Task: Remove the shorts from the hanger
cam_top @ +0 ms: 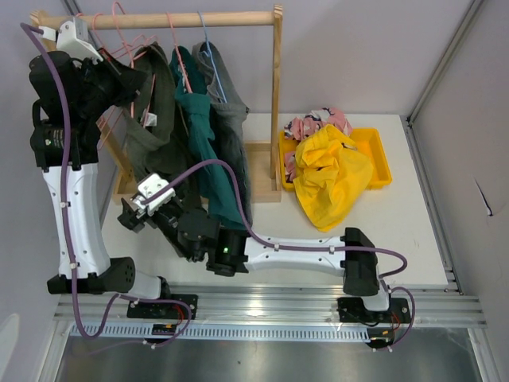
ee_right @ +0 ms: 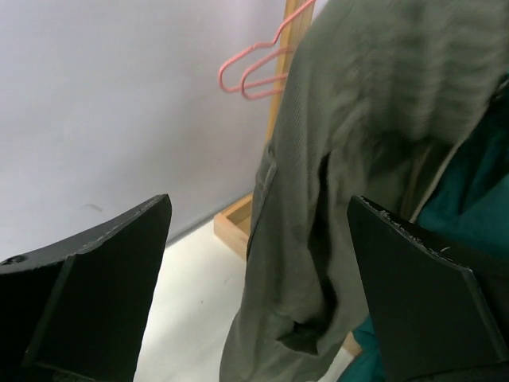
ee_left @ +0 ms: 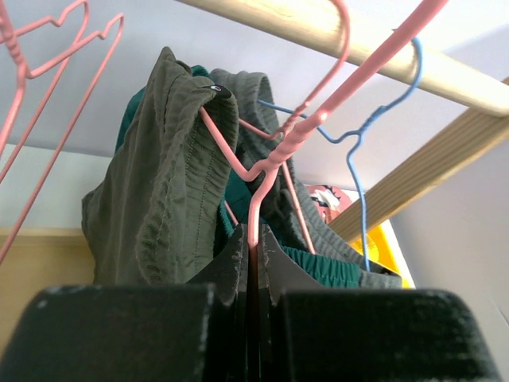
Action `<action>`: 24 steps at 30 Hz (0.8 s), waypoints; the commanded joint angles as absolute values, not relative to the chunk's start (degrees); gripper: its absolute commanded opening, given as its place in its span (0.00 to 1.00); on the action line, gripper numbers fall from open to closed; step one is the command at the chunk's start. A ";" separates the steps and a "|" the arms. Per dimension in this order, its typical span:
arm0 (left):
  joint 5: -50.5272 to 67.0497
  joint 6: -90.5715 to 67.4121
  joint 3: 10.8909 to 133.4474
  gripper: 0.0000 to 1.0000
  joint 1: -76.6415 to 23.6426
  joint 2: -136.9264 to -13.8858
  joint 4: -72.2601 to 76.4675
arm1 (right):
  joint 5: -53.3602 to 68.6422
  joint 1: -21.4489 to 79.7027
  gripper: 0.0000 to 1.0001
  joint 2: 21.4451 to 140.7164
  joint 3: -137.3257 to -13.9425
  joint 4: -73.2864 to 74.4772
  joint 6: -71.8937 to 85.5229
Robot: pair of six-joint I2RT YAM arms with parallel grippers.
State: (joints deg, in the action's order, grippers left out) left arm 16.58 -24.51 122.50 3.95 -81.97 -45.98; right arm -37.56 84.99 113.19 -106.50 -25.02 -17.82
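Olive green shorts [cam_top: 155,111] hang on a pink hanger [ee_left: 262,199] from the wooden rod [cam_top: 183,19], with teal shorts [cam_top: 200,139] and grey shorts [cam_top: 228,103] on hangers beside them. My left gripper [cam_top: 134,81] is up at the rack, shut on the pink hanger's wire [ee_left: 256,247], and the olive shorts [ee_left: 159,183] drape just right of it. My right gripper [cam_top: 137,208] is high above the table and open [ee_right: 261,203], with the hem of the olive shorts [ee_right: 342,159] hanging between its fingers, not touched. Yellow shorts [cam_top: 330,171] and pink patterned shorts [cam_top: 314,123] lie in the bin.
A yellow bin [cam_top: 380,159] stands on the table right of the rack. Empty pink hangers [cam_top: 119,36] hang at the rod's left end, and a blue hanger [ee_left: 358,159] carries the grey shorts. The rack's wooden base [ee_right: 235,227] and right post [cam_top: 277,95] stand close by.
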 commanded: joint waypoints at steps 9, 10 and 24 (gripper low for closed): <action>19.86 -26.19 122.61 0.00 4.13 -77.52 -39.99 | -34.98 84.02 0.00 115.32 -108.46 -24.96 -14.41; 19.86 -26.28 122.43 0.00 4.22 -77.35 -39.99 | -35.33 84.37 0.00 114.96 -106.72 -26.27 -14.85; 8.88 -21.54 129.63 0.00 4.22 -80.50 -43.68 | -50.26 101.15 0.00 107.84 -88.95 -30.85 -21.80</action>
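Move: The olive shorts' near left edge lies just off the right hand's open fingers, about 2 cm ahead, 2 cm left and 4 cm down. The teal shorts hang roughly 12 cm ahead and 11 cm right of that hand, the grey shorts about 15 ahead and 16 right. From the left hand, on the pink hanger, that olive edge is some 8 cm back, about level sideways, 15 cm below. Right hand dips about 4 cm, pinches the olive edge, then pulls back some 8 cm; left keeps the hanger. ##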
